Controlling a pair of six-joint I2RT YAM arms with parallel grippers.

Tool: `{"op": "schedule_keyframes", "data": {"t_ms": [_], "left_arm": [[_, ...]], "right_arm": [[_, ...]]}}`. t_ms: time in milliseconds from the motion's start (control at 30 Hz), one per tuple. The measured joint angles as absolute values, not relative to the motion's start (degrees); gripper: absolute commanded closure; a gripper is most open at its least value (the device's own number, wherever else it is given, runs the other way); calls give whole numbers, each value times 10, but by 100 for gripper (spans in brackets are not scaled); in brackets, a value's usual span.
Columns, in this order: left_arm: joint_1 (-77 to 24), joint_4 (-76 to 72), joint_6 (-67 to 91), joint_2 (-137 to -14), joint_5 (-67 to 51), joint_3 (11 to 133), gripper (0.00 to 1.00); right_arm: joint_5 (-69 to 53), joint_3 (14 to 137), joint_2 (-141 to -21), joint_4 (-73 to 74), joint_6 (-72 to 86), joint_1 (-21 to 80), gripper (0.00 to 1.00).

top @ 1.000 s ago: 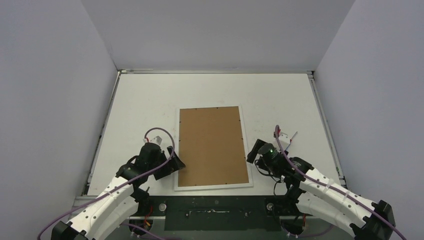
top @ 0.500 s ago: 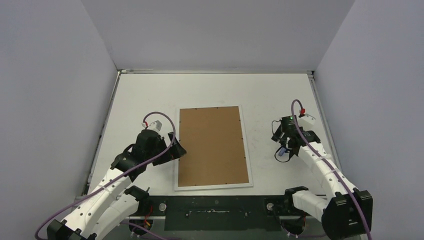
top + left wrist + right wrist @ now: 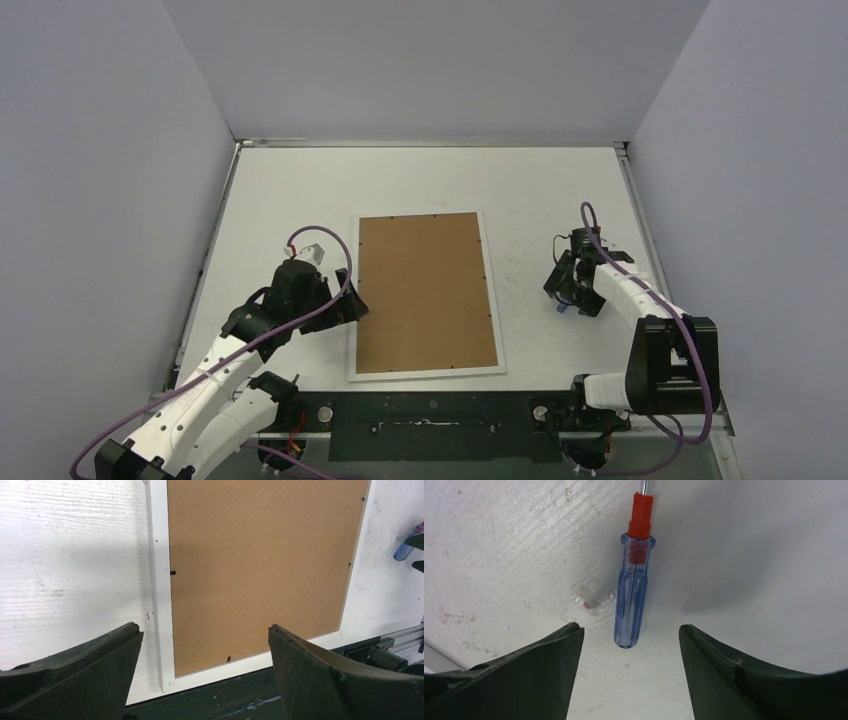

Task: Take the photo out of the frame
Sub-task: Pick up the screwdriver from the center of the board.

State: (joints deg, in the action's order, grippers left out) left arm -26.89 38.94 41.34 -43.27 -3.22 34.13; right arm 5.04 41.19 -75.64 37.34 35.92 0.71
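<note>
The frame point(image 3: 425, 290) lies face down in the middle of the table, brown fibreboard back up inside its narrow white border point(image 3: 159, 580). The photo is hidden under that back. My left gripper point(image 3: 350, 300) hovers at the frame's left edge, near its front corner, jaws wide open and holding nothing point(image 3: 205, 627). My right gripper point(image 3: 575, 295) is out to the right of the frame, low over a small red-and-blue screwdriver point(image 3: 631, 595) lying on the table. Its jaws stand open on either side of the blue handle's end without touching it point(image 3: 629, 626).
Small black tabs point(image 3: 173, 572) sit along the edges of the frame's back. The screwdriver point(image 3: 406, 549) also shows at the right edge of the left wrist view. A dark rail point(image 3: 430, 425) runs along the table's near edge. Grey walls close in the sides and back.
The right arm swung from the frame's right edge out to the right and came down over the screwdriver, its jaws narrowing a little. The left gripper opened wider and shifted slightly along the frame's left edge.
</note>
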Motion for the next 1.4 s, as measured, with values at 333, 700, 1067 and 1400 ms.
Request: {"op": "schedule_keyframes", "data": {"t_ms": [333,700,1067,1400], "left_arm": [[-268,390,410,-433,-32,341,3],[-268,390,410,-433,-32,341,3],[-268,390,410,-433,-32,341,3],[-264,386,408,-430,-43,341,3]], "right_arm": [[51,413,-810,346,339,7,40],[49,419,-826,315,337,7,72],[52,413,-822,293,334,7,100],[-161,375,-674,267,295,9,100]]}}
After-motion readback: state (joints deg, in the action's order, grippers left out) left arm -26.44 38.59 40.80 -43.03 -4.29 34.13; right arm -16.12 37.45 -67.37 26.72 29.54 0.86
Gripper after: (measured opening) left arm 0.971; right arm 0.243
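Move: The screwdriver's handle lies just below the right hand, about 3 cm ahead, 1 cm to its right and 2 cm down. The frame lies back side up, its middle some 31 cm to the left of that hand, 4 cm farther out and about 2 cm below it. From the left hand the handle is roughly 44 cm to the right, 6 cm ahead and 10 cm lower. Right hand sinks, then eases forward, pinches the screwdriver handle and carries it about 6 cm leftward and up. ##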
